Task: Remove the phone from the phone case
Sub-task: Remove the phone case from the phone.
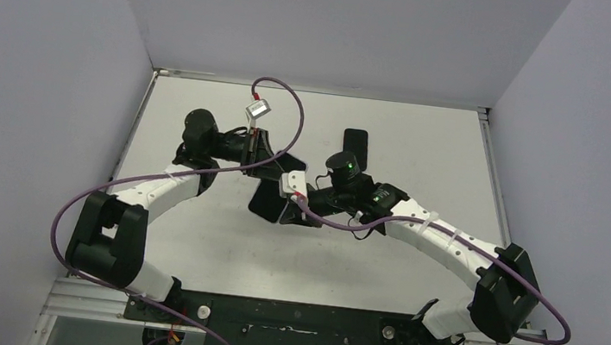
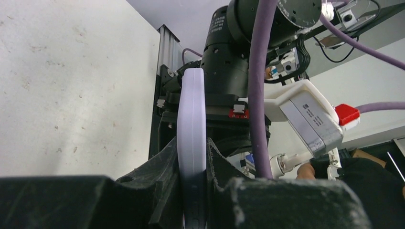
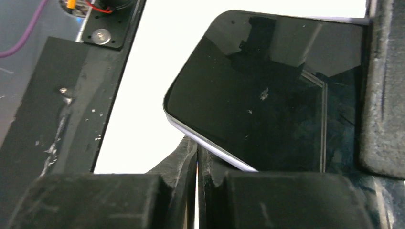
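The phone has a glossy black screen and a pale lavender rim, which looks like the phone case around it. My left gripper is shut on its edge, holding it above the table near the middle. The left gripper comes in from the left. My right gripper is shut with nothing between its fingers, its tips just under the phone's lower rim. In the top view the right gripper sits right beside the phone.
A flat black rectangle lies on the table behind the grippers; I cannot tell what it is. Purple cables loop over both arms. A black plate runs along the table's near edge.
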Controlling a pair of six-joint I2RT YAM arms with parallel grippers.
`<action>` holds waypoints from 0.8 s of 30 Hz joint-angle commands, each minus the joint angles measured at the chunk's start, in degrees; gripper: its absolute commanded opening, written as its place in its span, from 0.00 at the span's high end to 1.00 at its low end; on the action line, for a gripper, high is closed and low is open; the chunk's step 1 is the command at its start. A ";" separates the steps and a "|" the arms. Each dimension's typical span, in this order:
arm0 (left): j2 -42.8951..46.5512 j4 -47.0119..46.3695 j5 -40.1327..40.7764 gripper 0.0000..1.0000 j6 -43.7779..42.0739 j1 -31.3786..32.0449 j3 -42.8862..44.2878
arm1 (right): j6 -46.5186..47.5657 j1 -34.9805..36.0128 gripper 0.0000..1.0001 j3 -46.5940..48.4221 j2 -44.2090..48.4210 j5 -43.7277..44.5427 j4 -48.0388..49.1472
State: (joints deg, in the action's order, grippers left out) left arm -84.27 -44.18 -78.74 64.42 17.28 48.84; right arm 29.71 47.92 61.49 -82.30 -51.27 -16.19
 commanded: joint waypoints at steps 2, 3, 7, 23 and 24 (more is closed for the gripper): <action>1.04 -7.93 3.27 1.00 4.60 1.26 -0.34 | -0.82 -0.11 1.00 -2.36 3.65 8.25 15.12; 1.30 -8.06 3.88 1.00 4.39 0.82 -0.65 | -1.78 -0.75 1.00 -2.74 3.98 8.28 15.47; 3.56 -7.39 9.27 1.00 2.75 -2.59 -2.93 | -8.38 -5.13 0.91 -4.97 5.94 6.64 15.74; 10.36 -9.57 42.14 1.00 12.03 -4.39 -16.57 | -52.98 -10.74 0.44 -18.24 12.60 6.87 39.65; 10.65 -10.09 43.19 1.00 12.88 -3.98 -17.11 | -55.02 -10.74 0.44 -18.74 12.54 8.45 40.95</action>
State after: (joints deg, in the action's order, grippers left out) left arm -75.99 -44.77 -43.97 69.63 12.38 33.39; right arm -11.35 37.17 45.45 -71.22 -45.67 11.90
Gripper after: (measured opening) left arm 0.148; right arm 0.562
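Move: The phone in its case hangs in the left hand's pinch, its middle about 3 cm back of that hand, level with it sideways and some 4 cm lower. From the right hand, whose fingers are shut at the near right corner, that middle lies roughly 5 cm ahead, 2 cm left and 4 cm up. The other phone rests on the table about 32 cm ahead of the right hand, 18 cm to its right and 19 cm down. The cased phone, still pinched by the left hand, is carried about 8 cm forward and half as far left, turning some 40 degrees counter-clockwise and sinking late. The right hand comes free of its near right corner, going forward and right while its shut fingers open past half, then eases slightly back and rises, turning clockwise. ##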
